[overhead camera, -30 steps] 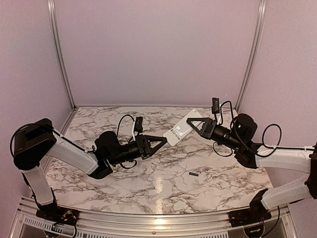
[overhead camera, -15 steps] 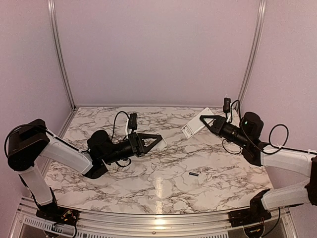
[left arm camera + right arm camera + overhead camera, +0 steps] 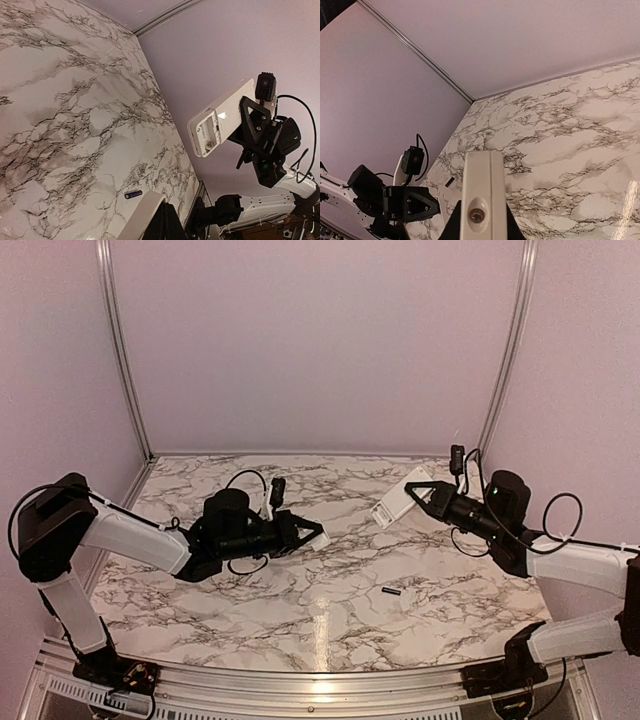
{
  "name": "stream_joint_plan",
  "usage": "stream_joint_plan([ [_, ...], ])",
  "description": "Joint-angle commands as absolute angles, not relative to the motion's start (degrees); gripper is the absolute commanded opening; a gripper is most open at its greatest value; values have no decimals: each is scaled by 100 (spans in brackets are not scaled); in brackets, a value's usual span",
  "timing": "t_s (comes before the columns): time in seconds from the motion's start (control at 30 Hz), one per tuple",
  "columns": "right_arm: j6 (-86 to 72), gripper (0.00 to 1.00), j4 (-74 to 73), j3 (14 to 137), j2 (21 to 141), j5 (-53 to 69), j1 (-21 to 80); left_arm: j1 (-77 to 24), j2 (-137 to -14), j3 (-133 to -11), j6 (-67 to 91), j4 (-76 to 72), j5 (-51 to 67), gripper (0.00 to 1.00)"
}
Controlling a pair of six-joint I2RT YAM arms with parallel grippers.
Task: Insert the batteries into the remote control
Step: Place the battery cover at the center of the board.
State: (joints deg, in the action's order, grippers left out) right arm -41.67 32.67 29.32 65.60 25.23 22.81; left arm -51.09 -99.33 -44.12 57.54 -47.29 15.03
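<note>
My right gripper (image 3: 414, 490) is shut on the white remote control (image 3: 392, 504) and holds it in the air at the right back, tilted. In the left wrist view the remote control (image 3: 220, 120) shows its open battery bay. The right wrist view looks along its narrow end (image 3: 480, 175). My left gripper (image 3: 316, 533) sits low at the centre left, shut on a small white cover plate (image 3: 142, 217). One black battery (image 3: 391, 592) lies on the marble at the front right. A second short black cylinder (image 3: 449, 182) lies beyond the left gripper.
The marble tabletop (image 3: 330, 570) is closed in by pale walls with metal corner posts (image 3: 505, 350) at the back. The left arm (image 3: 140, 540) stretches low across the left side. The right arm (image 3: 570, 565) crosses the right side.
The grippers met at the remote a second ago. The left one has drawn back left with the cover plate and rolled over; the right one has carried the remote right and back.
</note>
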Motion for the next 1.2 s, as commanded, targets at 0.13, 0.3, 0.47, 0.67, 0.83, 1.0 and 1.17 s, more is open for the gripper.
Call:
stream_joint_plan([
  [0.13,-4149,0,3469,2830,6706,2851,2232,-4843,-10567,-5368,5060,-1889,1241,0],
  [0.3,-4120,0,3476,2808,6802,3066,2240,-4641,-11054,-5516,5123,-1986,1687,0],
  [0.47,-4096,0,3497,2769,6894,3264,2237,-4530,-11339,-5632,5018,-1933,1845,0],
  [0.67,-4051,0,3532,2786,6976,3517,2234,-4424,-11487,-5723,4867,-1639,1878,0],
  [0.83,-3968,0,3461,2892,7061,3760,2234,-4393,-11523,-5809,4800,-1390,1924,13],
  [1.0,-3869,0,3401,2997,7212,4020,2237,-4346,-11256,-5844,4599,-1079,1868,34],
  [1.17,-3749,0,3339,3052,7364,4261,2246,-4343,-10475,-5667,4068,-895,1640,55],
])
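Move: The left hand already holds the battery cover, high over the middle of the board. The bare spot it is taken to lies about 15 cm below, some 4 cm ahead and 2 cm to the left. The remote, held up by the right hand, has its middle roughly 17 cm to the left hand's right, 3 cm ahead and 5 cm higher; the loose battery lies about 18 cm right, 5 cm back and 16 cm below. From the right hand that bare spot is roughly 23 cm left, level with it and 22 cm below. The left hand carries the cover down about 14 cm to the marble board, going some 4 cm forward and slightly left as its right-pointing fingers tip about 30 degrees further downward, then stays low and opens to about half, letting go of the cover and just starting to rise. Meanwhile the right hand keeps its grip on the remote and steadily lowers it about 5 cm, easing back and left towards the middle and turning some 15 degrees counter-clockwise. ##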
